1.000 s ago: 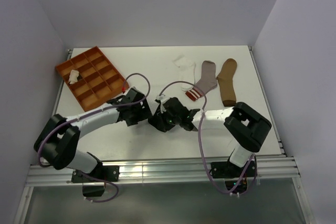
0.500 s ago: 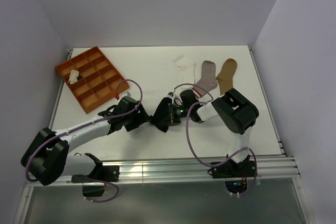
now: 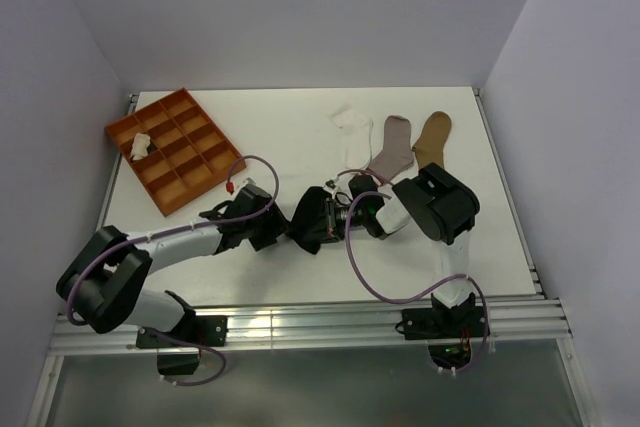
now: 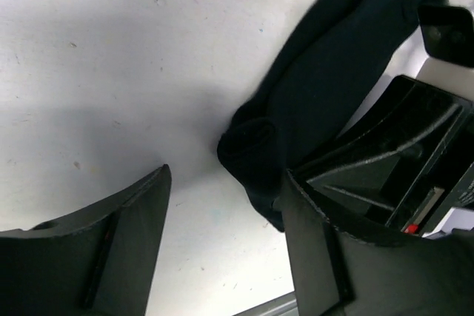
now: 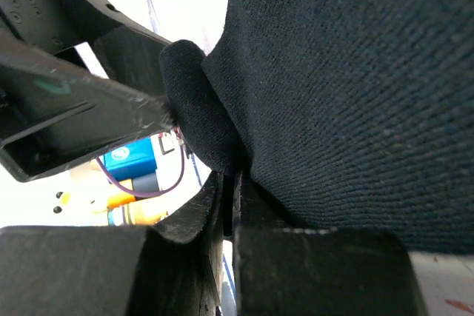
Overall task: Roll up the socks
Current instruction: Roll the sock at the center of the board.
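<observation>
A black sock lies crumpled on the white table between my two grippers. My right gripper is shut on its fabric; in the right wrist view the black sock fills the frame above the pinched right gripper. My left gripper is open, and the rolled end of the black sock sits just inside its right finger. A white sock, a grey sock and a tan sock lie flat at the back. A cream sock rests in the tray.
An orange compartment tray sits at the back left, close behind the left arm. The right arm's elbow covers the near ends of the grey and tan socks. Purple cables loop over both arms. Walls close in on three sides.
The left gripper has slid right up to the black sock and its jaws have narrowed somewhat. The right arm has folded inward, its elbow moving back and left, still gripping the sock.
</observation>
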`<action>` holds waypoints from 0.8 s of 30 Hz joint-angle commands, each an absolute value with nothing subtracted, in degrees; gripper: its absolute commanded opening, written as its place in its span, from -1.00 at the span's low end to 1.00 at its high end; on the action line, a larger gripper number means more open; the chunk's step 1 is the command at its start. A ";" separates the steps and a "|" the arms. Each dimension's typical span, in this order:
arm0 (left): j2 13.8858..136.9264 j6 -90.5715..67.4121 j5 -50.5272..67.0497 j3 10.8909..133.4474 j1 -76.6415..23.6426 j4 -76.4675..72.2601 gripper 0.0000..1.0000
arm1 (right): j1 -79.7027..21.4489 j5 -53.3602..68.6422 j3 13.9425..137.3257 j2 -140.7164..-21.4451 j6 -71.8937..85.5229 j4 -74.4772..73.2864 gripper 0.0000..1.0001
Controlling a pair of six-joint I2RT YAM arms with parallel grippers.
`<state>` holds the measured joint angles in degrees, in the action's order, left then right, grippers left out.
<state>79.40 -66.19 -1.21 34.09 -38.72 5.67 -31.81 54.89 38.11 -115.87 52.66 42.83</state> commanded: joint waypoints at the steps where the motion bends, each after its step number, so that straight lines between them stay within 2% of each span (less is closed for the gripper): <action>1: 80.59 -69.08 -2.37 36.03 -39.02 3.96 0.31 | -31.47 50.80 35.42 -118.92 53.00 38.67 -1.00; 10: 84.11 -69.79 -3.87 37.17 -38.94 3.16 0.11 | -31.46 50.36 35.60 -119.53 53.44 38.58 -1.00; 17: 88.67 -69.43 -1.59 37.53 -39.02 4.22 -0.22 | -31.46 49.49 35.68 -118.65 52.91 37.97 -1.00; 18: 89.20 -69.43 -1.41 37.79 -38.94 4.48 -0.34 | -31.46 49.22 35.94 -118.04 52.21 37.19 -1.00; 22: 91.66 -67.68 -1.41 39.37 -39.20 7.28 -0.57 | -31.55 47.64 36.12 -115.93 48.79 33.23 -0.99; 23: 92.10 -67.15 -1.32 39.72 -39.29 7.82 -0.62 | -31.64 47.03 36.12 -115.23 47.91 32.35 -0.96; 24: 92.54 -66.28 -0.80 40.68 -39.29 8.34 -0.67 | -31.64 46.15 36.30 -113.66 45.90 29.73 -0.79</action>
<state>89.41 -69.21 -0.73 39.66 -38.72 2.79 -31.62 53.87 37.56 -114.91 53.08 41.63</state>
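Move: The loose folded end of the black sock, its near-left corner, lies about 2 cm ahead of the left hand, some 3 cm to its right and 2 cm lower; the black sock's body is centred about 5 cm ahead and 8 cm right. The white sock lies roughly 27 cm ahead and 17 cm right, the tray some 23 cm ahead and 31 cm left. For the right hand, already pinching the fold, that loose end is about 3 cm left, level fore and aft. The left hand eases about 3 cm forward and to its right while sinking some 1.5 cm, wrist nearly still, bringing its fingers around the folded end of the black sock that sticks out beyond the right fingertips, and the fingers close from about two-thirds open to nearly shut, pinching the end between them. The right hand stays in place, its fingers pointing left and low over the board, and keeps its pinch on the fold beside the left fingers. ##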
